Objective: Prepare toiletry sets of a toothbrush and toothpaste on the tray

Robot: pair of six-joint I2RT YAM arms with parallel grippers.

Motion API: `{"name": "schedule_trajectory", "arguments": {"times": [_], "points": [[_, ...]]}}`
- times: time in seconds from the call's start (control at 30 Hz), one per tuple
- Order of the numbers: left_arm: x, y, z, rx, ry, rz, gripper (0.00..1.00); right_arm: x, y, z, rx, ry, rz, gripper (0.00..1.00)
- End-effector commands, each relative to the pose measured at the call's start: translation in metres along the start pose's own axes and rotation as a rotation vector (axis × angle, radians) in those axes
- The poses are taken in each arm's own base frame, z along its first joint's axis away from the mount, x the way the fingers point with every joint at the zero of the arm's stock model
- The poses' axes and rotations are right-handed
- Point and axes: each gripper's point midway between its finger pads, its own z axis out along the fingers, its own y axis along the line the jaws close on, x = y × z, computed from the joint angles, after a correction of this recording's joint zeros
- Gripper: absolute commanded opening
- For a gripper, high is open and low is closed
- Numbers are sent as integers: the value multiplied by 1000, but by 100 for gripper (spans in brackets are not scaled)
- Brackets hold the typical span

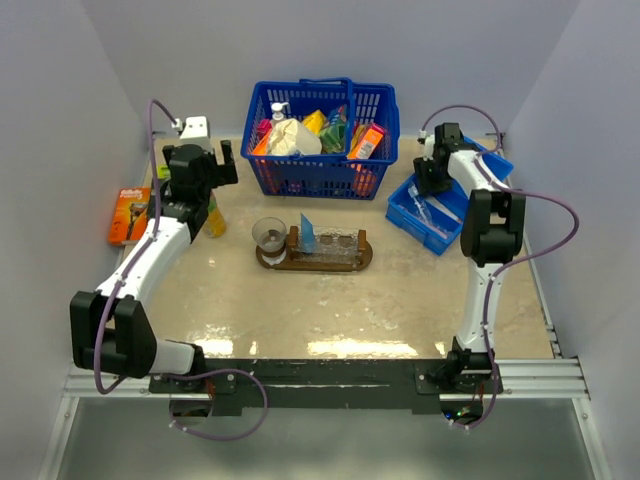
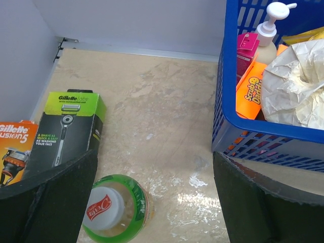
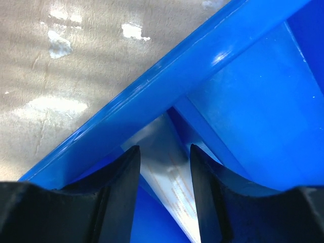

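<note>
The dark wooden tray [image 1: 366,256] lies mid-table with clear glass cups [image 1: 338,241] on it, and a blue wedge-shaped toothpaste tube [image 1: 308,235] stands among them. My right gripper [image 1: 431,186] [image 3: 163,152] reaches down into the blue plastic bin [image 1: 405,212] [image 3: 167,91]. Its jaws stand apart on either side of a pale item in clear wrapping [image 3: 164,169], seemingly a toothbrush, with a gap at each finger. More pale wrapped items [image 1: 437,214] lie in the bin. My left gripper [image 1: 200,165] [image 2: 154,157] hangs wide open at the far left, holding nothing.
A blue shopping basket [image 1: 320,170] [image 2: 228,121] full of goods stands at the back centre. A green-labelled bottle [image 1: 215,218] [image 2: 114,210] stands under my left gripper. Razor boxes [image 1: 130,213] [image 2: 68,126] lie by the left wall.
</note>
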Motion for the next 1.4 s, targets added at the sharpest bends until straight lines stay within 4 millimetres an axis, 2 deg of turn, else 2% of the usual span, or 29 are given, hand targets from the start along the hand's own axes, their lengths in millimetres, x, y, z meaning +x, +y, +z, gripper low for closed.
{"name": "schedule_trajectory", "arguments": {"times": [0.0,0.2,0.3,0.33,0.4,0.53,0.73,0.83,1.07,1.13,1.23,1.27,1.37], "points": [[-26,2,2,-2,-57,-31,100,17,6,16,-47,64,-11,45],[-24,4,0,-9,-53,-29,100,17,8,15,-55,61,-14,26],[-24,5,-2,-10,-52,-27,100,10,7,11,-55,38,-12,13],[-23,6,-2,-12,-52,-27,100,9,7,10,-55,35,-10,5],[-22,5,-3,-9,-50,-24,100,4,6,8,-50,22,-5,0],[-22,7,-6,-11,-53,-17,100,-6,2,0,-28,-10,0,0],[-21,9,-10,-8,-53,-12,100,-30,-11,-24,34,-101,-4,0],[-18,8,-11,-4,-46,-8,100,-30,-12,-29,30,-86,-26,0],[-19,10,-12,-6,-49,-6,100,-14,-10,-33,19,-28,-51,0],[-19,10,-11,-8,-52,-8,100,-18,-12,-39,28,-45,-47,0],[-20,10,-10,-6,-57,-9,100,-23,-17,-43,66,-77,-33,0],[-20,9,-10,-3,-55,-8,100,-25,-33,-47,102,-86,-6,0],[-21,9,-9,-3,-56,-11,100,-28,-43,-52,134,-102,10,0]]}}
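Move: The toothbrush packet, a pale strip in the blue bin, already passes between the right hand's open fingers. Its middle lies some 6 cm back, 3 cm to the right and 1 cm below. The bin's middle is about 5 cm to the right and 2 cm back; the basket is roughly 27 cm left and 8 cm ahead, the tray some 27 cm left and 17 cm back. From the left hand the packet is about 50 cm to the right, level, and 22 cm below. Creeping forward barely 1 cm along the bin floor, the half-open right fingers close all the way over the packet near its end by the bin's rim. Shut, they ease back as far, then rise nearly 2 cm and shift about 1.5 cm right, quickest at the very end. Whether they nip the wrapper can't be seen. ##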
